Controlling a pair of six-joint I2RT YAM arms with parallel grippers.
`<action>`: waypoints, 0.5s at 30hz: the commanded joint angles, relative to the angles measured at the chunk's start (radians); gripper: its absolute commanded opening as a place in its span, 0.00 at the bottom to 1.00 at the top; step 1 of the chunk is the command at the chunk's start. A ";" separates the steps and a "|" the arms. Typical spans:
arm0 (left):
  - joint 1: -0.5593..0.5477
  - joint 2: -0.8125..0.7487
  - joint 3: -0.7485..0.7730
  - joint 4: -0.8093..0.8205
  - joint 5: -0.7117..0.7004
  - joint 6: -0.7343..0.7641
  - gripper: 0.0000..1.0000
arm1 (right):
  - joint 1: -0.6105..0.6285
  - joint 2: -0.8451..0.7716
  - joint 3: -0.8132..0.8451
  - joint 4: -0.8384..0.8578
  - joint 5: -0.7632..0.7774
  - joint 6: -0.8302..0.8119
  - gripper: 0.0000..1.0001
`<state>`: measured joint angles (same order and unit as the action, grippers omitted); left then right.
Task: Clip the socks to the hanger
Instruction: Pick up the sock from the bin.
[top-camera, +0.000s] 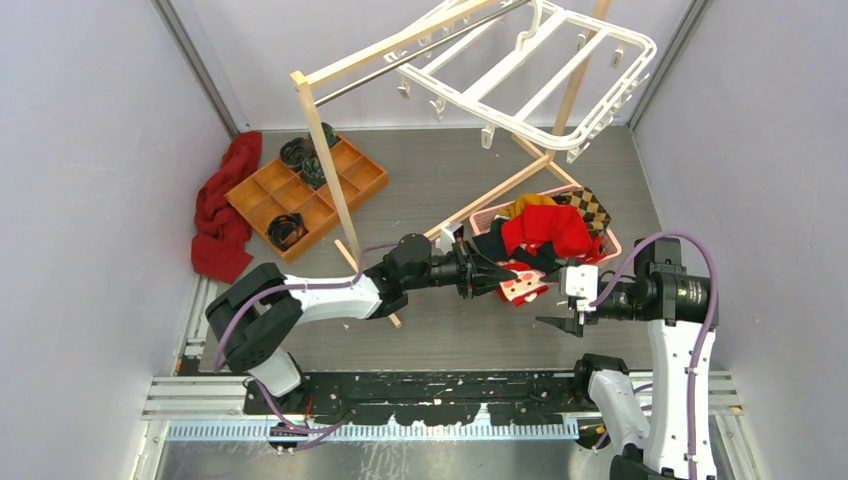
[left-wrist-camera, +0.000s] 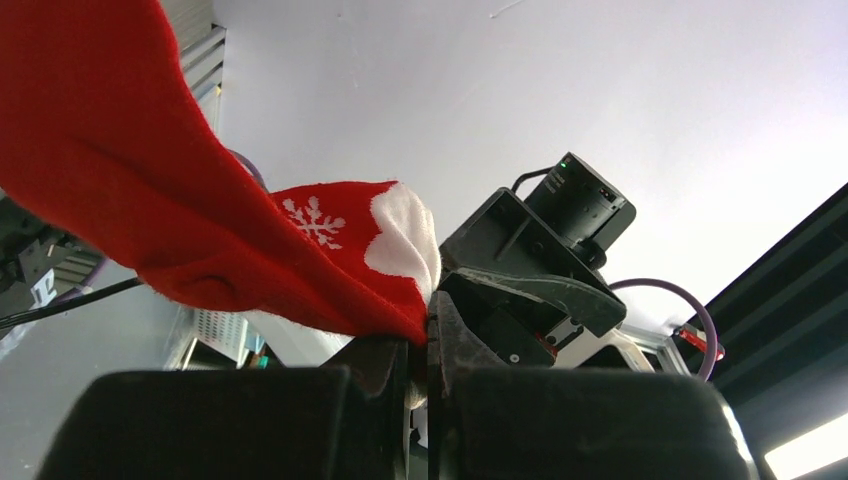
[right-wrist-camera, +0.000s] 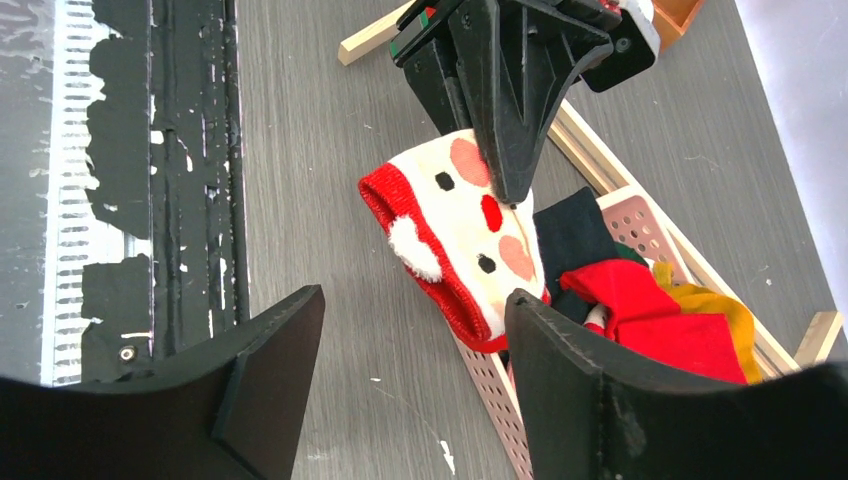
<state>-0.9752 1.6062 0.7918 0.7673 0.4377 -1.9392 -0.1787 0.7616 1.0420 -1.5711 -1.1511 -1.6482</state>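
My left gripper (top-camera: 497, 275) is shut on the edge of a red sock (top-camera: 522, 288) with a white patterned face and holds it just above the near-left corner of the pink basket. In the left wrist view the sock (left-wrist-camera: 300, 250) drapes left from the closed jaws, showing a snowflake. From the right wrist, the sock (right-wrist-camera: 470, 230) hangs under the left gripper (right-wrist-camera: 510, 190). My right gripper (right-wrist-camera: 415, 330) stands open, empty, short of the sock, and it (top-camera: 562, 322) sits right of and nearer than the sock. The white hanger (top-camera: 530, 70) hangs at the back.
The pink perforated basket (top-camera: 480, 215) holds more red, mustard and checkered fabric. A light wooden rack (top-camera: 330, 170) stands mid-table with its foot by the left arm. An orange divided tray (top-camera: 340, 185) and a dark red cloth (top-camera: 222, 215) lie at the left.
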 joint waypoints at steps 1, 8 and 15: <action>-0.011 -0.005 0.042 0.064 0.015 -0.014 0.00 | 0.004 0.015 -0.005 -0.040 -0.007 -0.031 0.69; -0.024 0.017 0.050 0.090 0.011 -0.022 0.00 | 0.008 0.016 -0.005 -0.020 -0.030 -0.031 0.47; -0.036 0.039 0.061 0.122 0.015 -0.034 0.00 | 0.009 0.008 -0.010 0.017 -0.016 -0.001 0.23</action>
<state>-1.0027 1.6356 0.8101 0.7994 0.4381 -1.9587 -0.1757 0.7765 1.0370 -1.5711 -1.1496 -1.6573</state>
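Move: The sock, still pinched in the left fingertips, has its middle about 3 cm to the right hand's left and 2 cm ahead, roughly level, with its cuff facing that hand's open fingers. The right gripper lies some 5 cm to the left hand's right and 4 cm back, level with it. From the right hand, the bin is about 14 cm ahead, 6 cm right and 18 cm below; the red sock in the bin is 14 cm ahead, 5 cm right and 15 cm below. The sock's red cuff is fed between the right fingertips as the left hand, keeping its pinch, eases about 1 cm back and 1 cm to the right. The right hand stays in place without turning while its fingers close from about three-quarters open to roughly a quarter around the cuff's edge; a firm pinch can't be seen yet. ##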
